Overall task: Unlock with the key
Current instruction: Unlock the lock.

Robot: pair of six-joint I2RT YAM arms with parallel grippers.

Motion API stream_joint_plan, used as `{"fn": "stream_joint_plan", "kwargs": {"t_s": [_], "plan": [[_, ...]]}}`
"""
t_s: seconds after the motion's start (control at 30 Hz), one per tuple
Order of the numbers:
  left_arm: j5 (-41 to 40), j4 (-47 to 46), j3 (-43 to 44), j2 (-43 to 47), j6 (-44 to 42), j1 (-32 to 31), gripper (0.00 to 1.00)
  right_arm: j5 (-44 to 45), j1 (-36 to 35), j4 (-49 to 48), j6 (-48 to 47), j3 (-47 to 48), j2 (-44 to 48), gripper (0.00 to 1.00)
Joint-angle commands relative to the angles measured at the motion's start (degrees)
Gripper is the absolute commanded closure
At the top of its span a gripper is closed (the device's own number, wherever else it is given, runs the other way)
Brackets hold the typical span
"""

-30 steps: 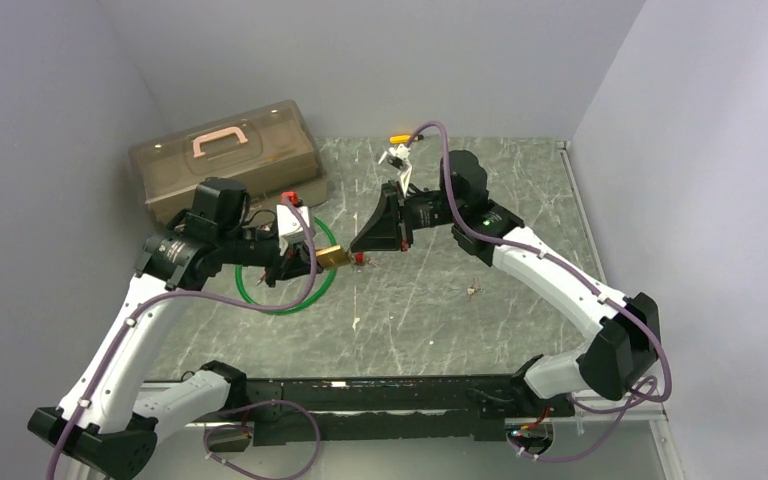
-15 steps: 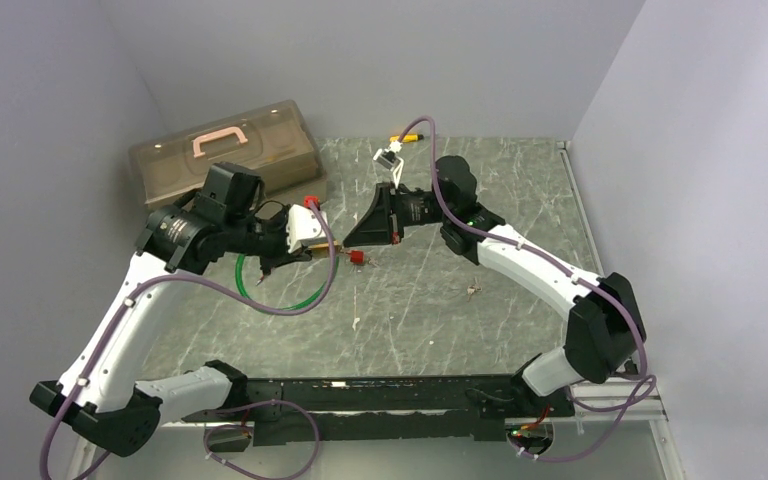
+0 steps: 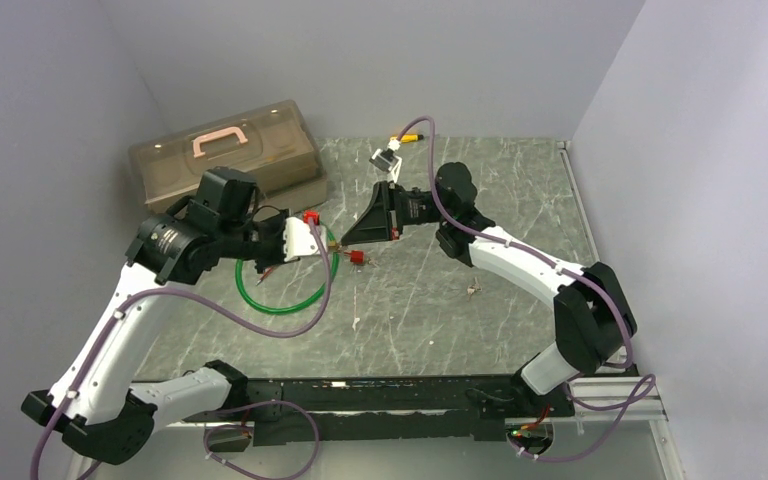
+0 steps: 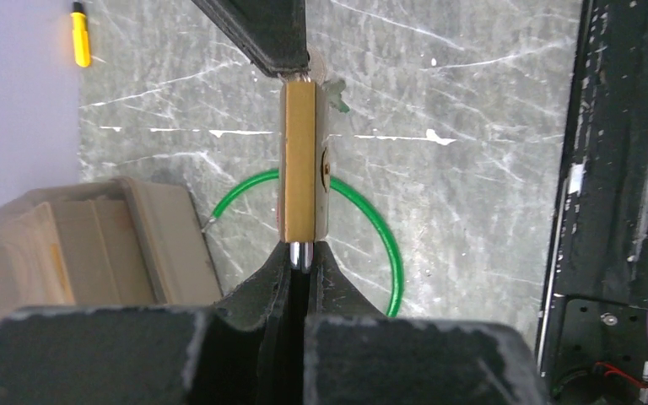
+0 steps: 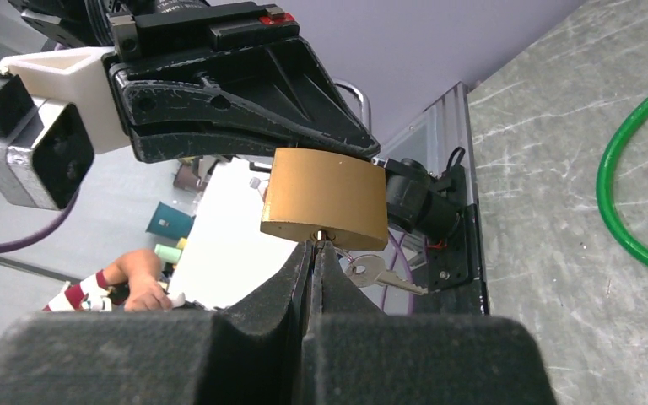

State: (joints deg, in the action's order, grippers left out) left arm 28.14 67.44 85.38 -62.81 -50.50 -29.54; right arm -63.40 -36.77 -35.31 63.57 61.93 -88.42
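Note:
A brass padlock (image 4: 303, 160) hangs in the air between the two arms. My left gripper (image 4: 302, 251) is shut on its silver shackle (image 4: 302, 254). My right gripper (image 5: 316, 246) is shut on a key whose blade enters the keyhole (image 5: 319, 236) in the padlock's (image 5: 325, 207) bottom face; the key's head is hidden between the fingers. A second silver key (image 5: 381, 274) dangles beside it. In the top view the two grippers meet tip to tip at the padlock (image 3: 331, 243), above the table, with a red item lying on the table under them.
A green ring (image 3: 287, 290) lies on the marble table (image 3: 440, 320) under the left gripper. A tan toolbox (image 3: 225, 155) with a pink handle stands at the back left. A yellow item (image 3: 407, 138) lies at the back edge, and a small bit (image 3: 473, 291) to the right.
Both arms moved a little: the left gripper carried the padlock toward the back, and the right gripper moved left until its tips reached the padlock's bottom.

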Motion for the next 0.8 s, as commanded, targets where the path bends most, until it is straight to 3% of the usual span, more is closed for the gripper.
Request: {"fn": "stream_joint_plan", "kwargs": {"t_s": [0.0,0.1,0.2,0.27,0.37,0.43,0.53,0.57,0.77], "plan": [[0.0,-16.9,0.6,3.2,-5.6,-0.6,1.00,-2.6,-1.4,0.4,2.2,-0.1,-0.1,1.00],[-0.3,-15.9,0.4,3.7,-5.8,-0.6,1.00,-1.5,-0.7,10.5,-5.8,2.3,1.6,0.96],[1.9,-14.0,0.7,3.9,-4.3,-0.5,1.00,0.5,0.6,23.9,-19.5,5.9,4.7,0.68],[3.2,-13.4,0.8,4.1,-3.1,-0.4,1.00,3.6,1.5,31.8,-27.7,8.6,6.8,0.64],[4.4,-13.3,0.7,4.0,-1.6,-0.3,1.00,3.5,2.6,33.1,-29.6,9.5,8.2,0.61],[5.5,-13.5,0.4,3.9,0.3,-0.1,1.00,3.6,2.8,36.4,-32.6,10.7,8.5,0.53],[6.9,-13.1,0.1,3.7,1.8,0.0,1.00,3.9,3.5,39.4,-37.4,11.3,10.0,0.20],[7.5,-12.8,0.2,3.6,2.2,0.0,1.00,4.0,3.6,38.5,-38.4,10.8,11.0,0.04],[10.1,-11.4,1.2,2.8,3.7,0.0,1.00,2.2,2.1,26.0,-40.5,7.4,14.6,0.00]]}}
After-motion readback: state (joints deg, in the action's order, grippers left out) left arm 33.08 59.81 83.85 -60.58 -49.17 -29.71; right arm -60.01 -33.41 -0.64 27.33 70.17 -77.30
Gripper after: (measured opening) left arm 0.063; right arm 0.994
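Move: The padlock hangs by its shackle from the left hand's closed fingers, its body about 4 cm to that hand's right, 1 cm ahead and some 2 cm lower. The right hand still pinches the key in the keyhole; the padlock's middle lies roughly 3 cm to its left, about 1 cm back, at its height. From the right hand, the red lock is about 12 cm ahead, 2 cm right; the green cable about 10 cm ahead, 14 cm left, both some 30 cm below. The key is let go in the keyhole: the right fingers spread from shut to wide open while the hand draws off to the right by about 4 cm and up some 2.5 cm, away from the padlock, rolling back about 25 degrees about its own finger line, forward side rising. The left hand keeps its grip on the shackle, easing forward and left about 1 cm, then going right and up some 2 to 3 cm. ##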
